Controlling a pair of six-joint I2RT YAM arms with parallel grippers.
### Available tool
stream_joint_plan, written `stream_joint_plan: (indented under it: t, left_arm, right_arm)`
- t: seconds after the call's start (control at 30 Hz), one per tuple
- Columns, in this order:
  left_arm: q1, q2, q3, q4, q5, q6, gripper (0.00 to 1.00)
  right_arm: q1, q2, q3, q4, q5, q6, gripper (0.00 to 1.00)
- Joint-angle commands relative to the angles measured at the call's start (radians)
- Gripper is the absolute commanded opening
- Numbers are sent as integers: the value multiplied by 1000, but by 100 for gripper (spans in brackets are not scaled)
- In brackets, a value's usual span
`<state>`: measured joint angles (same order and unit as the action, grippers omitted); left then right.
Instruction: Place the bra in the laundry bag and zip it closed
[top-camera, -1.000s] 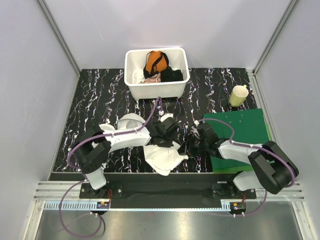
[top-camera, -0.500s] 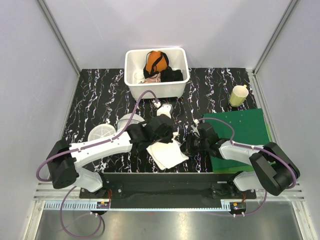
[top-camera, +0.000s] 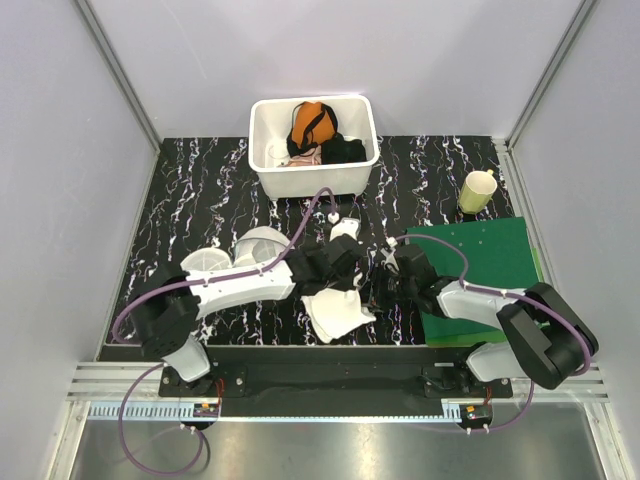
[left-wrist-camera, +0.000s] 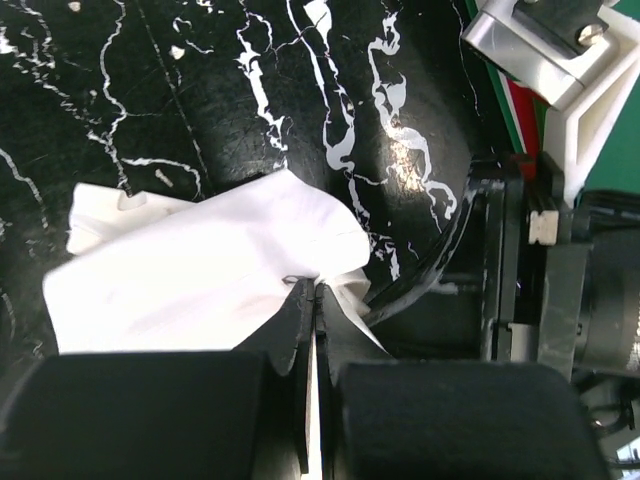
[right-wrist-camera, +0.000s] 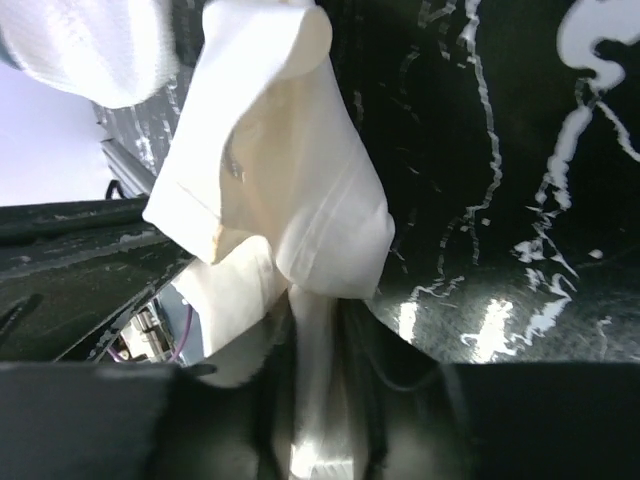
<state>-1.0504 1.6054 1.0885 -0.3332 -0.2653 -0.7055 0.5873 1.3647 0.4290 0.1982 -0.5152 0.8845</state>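
Note:
The white bra (top-camera: 336, 312) hangs crumpled near the table's front edge, between my two grippers. My left gripper (top-camera: 336, 288) is shut on its upper edge; the left wrist view shows the jaws (left-wrist-camera: 315, 288) pinched tight on a fold of the bra (left-wrist-camera: 200, 270). From the right, my right gripper (top-camera: 372, 294) holds the bra's side. In the right wrist view its jaws (right-wrist-camera: 318, 325) are closed on a strip of the bra (right-wrist-camera: 290, 190). The laundry bag (top-camera: 245, 252) lies open to the left as two white round mesh halves, partly hidden under my left arm; its mesh (right-wrist-camera: 90, 50) shows at top left in the right wrist view.
A white tub (top-camera: 262, 178) at the back holds an orange garment (top-camera: 312, 122) and a black garment (top-camera: 343, 150). A pale green cup (top-camera: 478, 190) stands at the right, beyond a green mat (top-camera: 485, 255). My right arm's wrist (left-wrist-camera: 540, 270) is close beside my left gripper.
My left arm swung left and came back, shifting its gripper and the bra slightly to the right and farther back. More of the laundry bag now shows. The right gripper stayed beside the bra.

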Motion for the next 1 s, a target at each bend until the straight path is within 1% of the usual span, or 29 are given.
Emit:
stream_joint_plan:
  t: [0.0, 0.1, 0.13, 0.23, 0.27, 0.33, 0.37, 0.47, 0.5, 0.57, 0.6, 0.63, 0.67, 0.7, 0.77, 0.8, 0.87, 0.9, 0.97]
  left_arm:
    - [0, 44, 45, 92, -2, 20, 0]
    - [0, 60, 36, 106, -6, 21, 0]
    - [0, 67, 34, 112, -5, 20, 0]
    - [0, 70, 24, 131, 12, 12, 0]
    - [0, 70, 25, 137, 15, 11, 0]
    - [0, 70, 27, 140, 20, 11, 0]
    - [0, 70, 27, 141, 23, 11, 0]
    - [0, 68, 33, 148, 41, 18, 0]
    - [0, 68, 33, 149, 46, 20, 0]
    - [0, 68, 31, 154, 54, 20, 0]
    - [0, 70, 31, 152, 55, 20, 0]
    - [0, 70, 30, 152, 55, 20, 0]
    - [0, 71, 30, 152, 57, 21, 0]
    - [0, 73, 27, 152, 63, 21, 0]
    - [0, 76, 30, 160, 74, 21, 0]
    - [0, 80, 28, 163, 84, 21, 0]
    - [0, 83, 30, 172, 95, 17, 0]
    - [0, 88, 31, 174, 104, 15, 0]
    - [0, 93, 33, 180, 113, 12, 0]
  right_arm:
    - [3, 19, 54, -60, 27, -57, 34]
    - [3, -2, 95, -239, 99, -107, 40]
    - [3, -18, 97, -275, 139, -108, 42]
    - [3, -100, 90, -379, 193, -99, 49]
    - [3, -151, 93, -403, 207, -93, 54]
    - [3, -200, 97, -466, 242, -84, 58]
    - [2, -244, 103, -486, 251, -81, 62]
    - [3, -315, 114, -560, 282, -78, 69]
    - [3, -329, 113, -592, 299, -76, 74]
    - [2, -380, 108, -620, 316, -72, 79]
    - [2, -398, 103, -629, 325, -67, 85]
    - [0, -415, 97, -641, 328, -61, 88]
    - [0, -453, 80, -641, 327, -47, 92]
    - [0, -472, 71, -629, 313, -39, 99]
    - [0, -513, 25, -580, 269, -32, 100]
    - [0, -521, 8, -516, 211, -33, 100]
    - [0, -533, -37, -459, 163, -15, 100]
    - [0, -532, -58, -385, 120, -7, 100]
    - [0, -512, -116, -300, 87, 28, 100]
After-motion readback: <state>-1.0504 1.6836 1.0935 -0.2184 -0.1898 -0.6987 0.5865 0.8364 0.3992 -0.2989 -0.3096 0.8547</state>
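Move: The bra is pinched at its far right edge by the left fingers, and its loose right end lies between the right fingers. Its middle lies about 4 cm left, 5 cm back and 7 cm below the left hand, and about 7 cm left and 3 cm back of the right hand, 3 cm lower. The open laundry bag sits some 20 cm left and 6 cm ahead of the left hand. The green board's middle is about 23 cm to the right of the right hand, 4 cm ahead. Dipping slightly and then drawing rightward and up, the right hand opens its fingers wide and comes free of the bra's end. It ends about 6 cm to the right and 4 cm higher, easing back a little at the finish. The left hand, still pinching the bra, sinks about 2 cm towards the table, then drifts roughly 3 cm to the right. ##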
